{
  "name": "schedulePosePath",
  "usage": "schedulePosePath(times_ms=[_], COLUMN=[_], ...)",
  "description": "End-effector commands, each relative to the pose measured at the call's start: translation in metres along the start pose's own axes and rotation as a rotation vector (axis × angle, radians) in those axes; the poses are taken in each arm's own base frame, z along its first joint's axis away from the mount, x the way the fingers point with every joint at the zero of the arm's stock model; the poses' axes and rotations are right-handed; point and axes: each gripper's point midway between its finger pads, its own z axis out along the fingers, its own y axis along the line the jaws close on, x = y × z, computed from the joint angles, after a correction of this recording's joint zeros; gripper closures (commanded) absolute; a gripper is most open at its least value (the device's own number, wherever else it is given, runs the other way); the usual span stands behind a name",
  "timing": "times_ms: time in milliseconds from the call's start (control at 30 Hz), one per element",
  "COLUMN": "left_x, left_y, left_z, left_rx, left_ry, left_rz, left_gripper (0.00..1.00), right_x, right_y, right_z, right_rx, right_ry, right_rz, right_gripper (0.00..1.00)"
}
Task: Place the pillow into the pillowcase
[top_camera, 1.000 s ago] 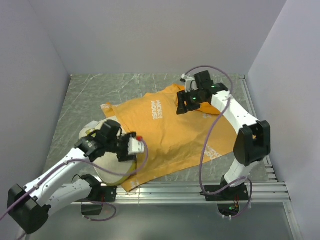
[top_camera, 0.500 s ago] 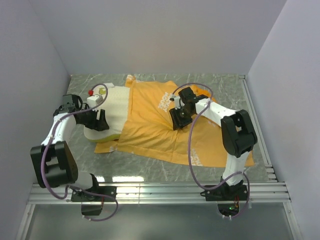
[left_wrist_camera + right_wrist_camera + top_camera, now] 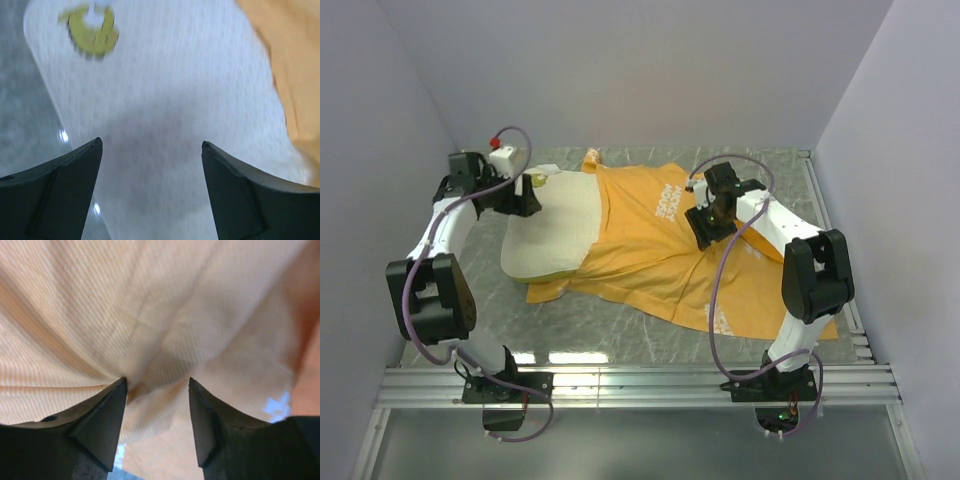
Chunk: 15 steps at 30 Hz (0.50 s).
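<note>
The cream-white pillow [image 3: 552, 232] lies at the left of the table, and its right side disappears beneath the orange pillowcase [image 3: 650, 250]. The case spreads rumpled toward the right, white lettering facing up. My left gripper [image 3: 528, 200] hovers over the pillow's far left corner, open and empty. In the left wrist view the blurred pillow [image 3: 165, 100] fills the gap between the left gripper [image 3: 150, 145] jaws, a yellow-green tag [image 3: 92, 32] ahead and the pillowcase [image 3: 295, 60] at the right. My right gripper [image 3: 702, 228] rests on the case, jaws apart. Creased orange pillowcase [image 3: 165, 315] lies beneath the right gripper [image 3: 157, 382].
Grey walls close in the marbled table [image 3: 490, 310] on the left, back and right. Aluminium rails [image 3: 640, 380] with both arm bases run along the near edge. Purple cables [image 3: 720, 300] loop off each arm.
The pillow went from the near left to the far left, and the case with it. My left arm swung to the far left and its jaws widened. The right gripper shifted slightly right.
</note>
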Motion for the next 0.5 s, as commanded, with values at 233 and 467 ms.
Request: schedulePosePath(times_ms=[233,467], left_x=[0.011,0.133], left_y=[-0.069,-0.171], left_z=[0.136,0.101], left_rx=[0.098,0.486], left_ry=[0.214,0.403], left_rz=[0.228,0.539], left_gripper=[0.44,0.59], right_x=[-0.128,-0.132], right_y=[0.01,0.019], right_z=[-0.097,-0.107], right_rx=[-0.067,-0.137], right_ry=[-0.324,-0.35], right_rz=[0.066,0.116], right_gripper=[0.37,0.37])
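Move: The left hand is heading for the pillow just short of the pillowcase mouth, about 15 cm to its right, 2 cm ahead and 11 cm below. The mouth's edge is some 3 cm farther right, and the green print about 14 cm ahead and 4 cm right of the hand. From the right hand, the white lettering on the case lies roughly 12 cm ahead, 9 cm left and 4 cm down, and the case mouth about 25 cm left and 6 cm ahead. The left hand sweeps about 15 cm right across the bare pillow towards the case mouth, first reaching forward and then dropping some 10 cm while drawing back, turning about 25 degrees clockwise as its wide-open fingers close roughly halfway and pinch up the pillow's cover beside the hem. Meanwhile the right hand, its fingers staying about half open, comes up off the folds of the case by some 15 cm, travelling forward and a little left towards a place above the lettering before easing to a stop. ##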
